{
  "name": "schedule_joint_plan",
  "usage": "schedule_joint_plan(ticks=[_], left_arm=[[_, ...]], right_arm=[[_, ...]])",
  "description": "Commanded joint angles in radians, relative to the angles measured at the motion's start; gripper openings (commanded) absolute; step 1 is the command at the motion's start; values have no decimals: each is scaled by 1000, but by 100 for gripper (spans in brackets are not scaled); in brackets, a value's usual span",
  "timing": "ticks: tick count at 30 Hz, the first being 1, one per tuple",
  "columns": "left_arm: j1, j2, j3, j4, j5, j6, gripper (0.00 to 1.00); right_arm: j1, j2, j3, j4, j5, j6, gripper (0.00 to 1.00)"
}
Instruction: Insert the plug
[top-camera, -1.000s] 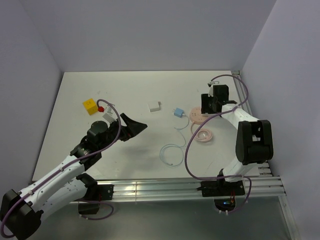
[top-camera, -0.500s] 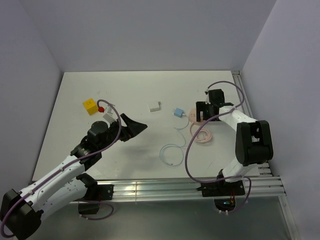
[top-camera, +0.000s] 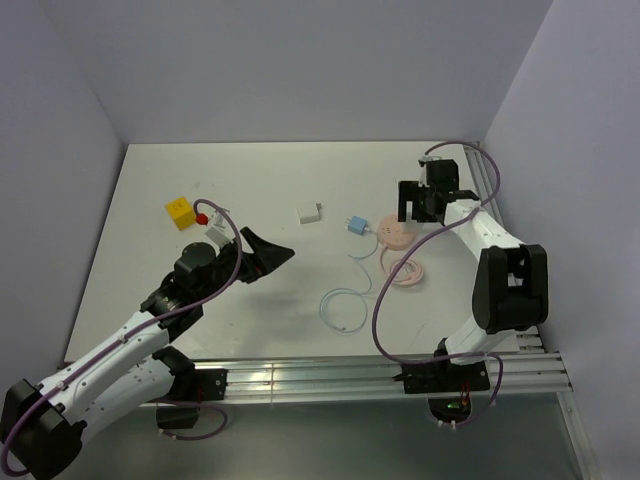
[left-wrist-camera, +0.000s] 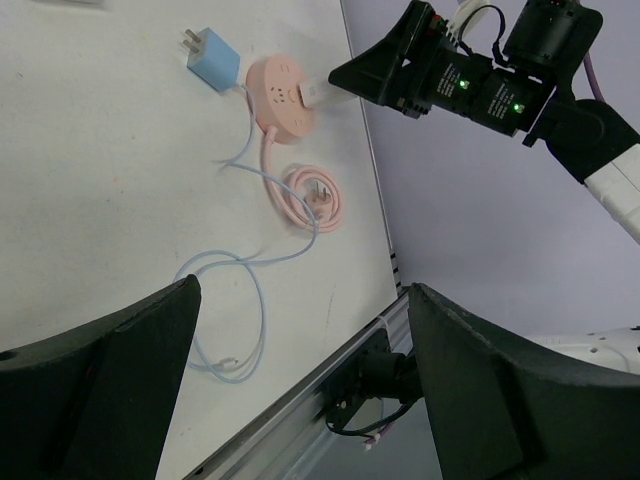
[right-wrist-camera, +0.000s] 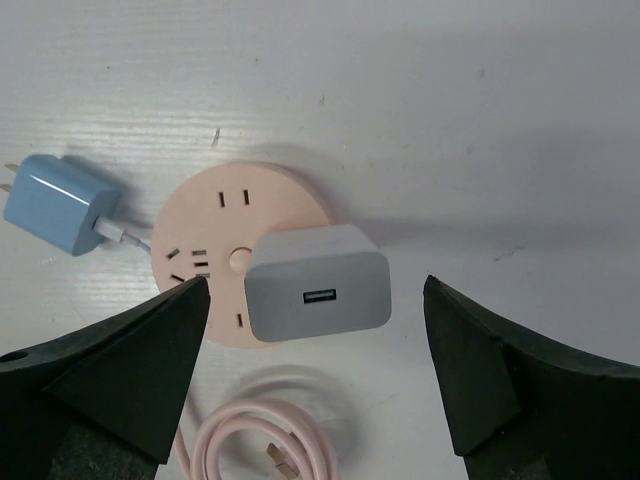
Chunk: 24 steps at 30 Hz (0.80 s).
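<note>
The light-blue plug (top-camera: 355, 226) (right-wrist-camera: 60, 205) lies flat on the table, just left of the round pink socket (top-camera: 395, 233) (right-wrist-camera: 215, 215). Its thin light-blue cable (top-camera: 345, 308) loops toward the near edge. A grey-white adapter block (right-wrist-camera: 318, 283) with a USB port stands on the socket. My right gripper (right-wrist-camera: 315, 290) (top-camera: 418, 203) hovers open above that block, a finger on either side and neither touching. My left gripper (top-camera: 268, 255) (left-wrist-camera: 300, 400) hangs open over the table's left-middle, holding nothing, far from the plug (left-wrist-camera: 213, 60).
A second small white cube adapter (top-camera: 309, 212) lies left of the plug. A yellow block (top-camera: 180, 212) with a red piece (top-camera: 202, 217) sits at the far left. The socket's pink cord (top-camera: 407, 270) is coiled in front of it. An aluminium rail (top-camera: 380, 372) lines the near edge.
The right gripper dipped to the pink socket, opened wide and drew back up, leaving the adapter block standing on it. The left arm has not moved.
</note>
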Motion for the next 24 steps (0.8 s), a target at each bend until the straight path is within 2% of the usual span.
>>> schedule_joint_plan(ticks=[1, 6, 16, 19, 24], left_arm=[[-3, -25, 17, 1, -15, 35, 91], [-3, -17, 16, 5, -9, 38, 91], [-3, -8, 8, 14, -4, 40, 91], [-1, -2, 8, 19, 1, 38, 91], [-3, -3, 8, 14, -3, 38, 91]], right_arm=[[-22, 22, 61, -19, -35, -19, 94], [-41, 40, 65, -14, -100, -19, 89], [-50, 43, 38, 9, -128, -26, 81], [-50, 54, 45, 6, -146, -30, 72], [-50, 78, 65, -12, -148, -30, 45]])
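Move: The white plug, standing in the right part of the pink power strip, is between the right hand's open fingers, its middle about 1 cm ahead and 1 cm below. The strip's centre lies some 4 cm to the left and level ahead, the blue charger about 13 cm left and 2 cm farther out, and the coiled pink cord roughly 10 cm back and 2 cm left. From the idle left hand the plug is about 17 cm ahead, 37 cm right and 13 cm lower. The right hand settles about 1 cm down over the white plug, and its fingers close, pinching the sides. ##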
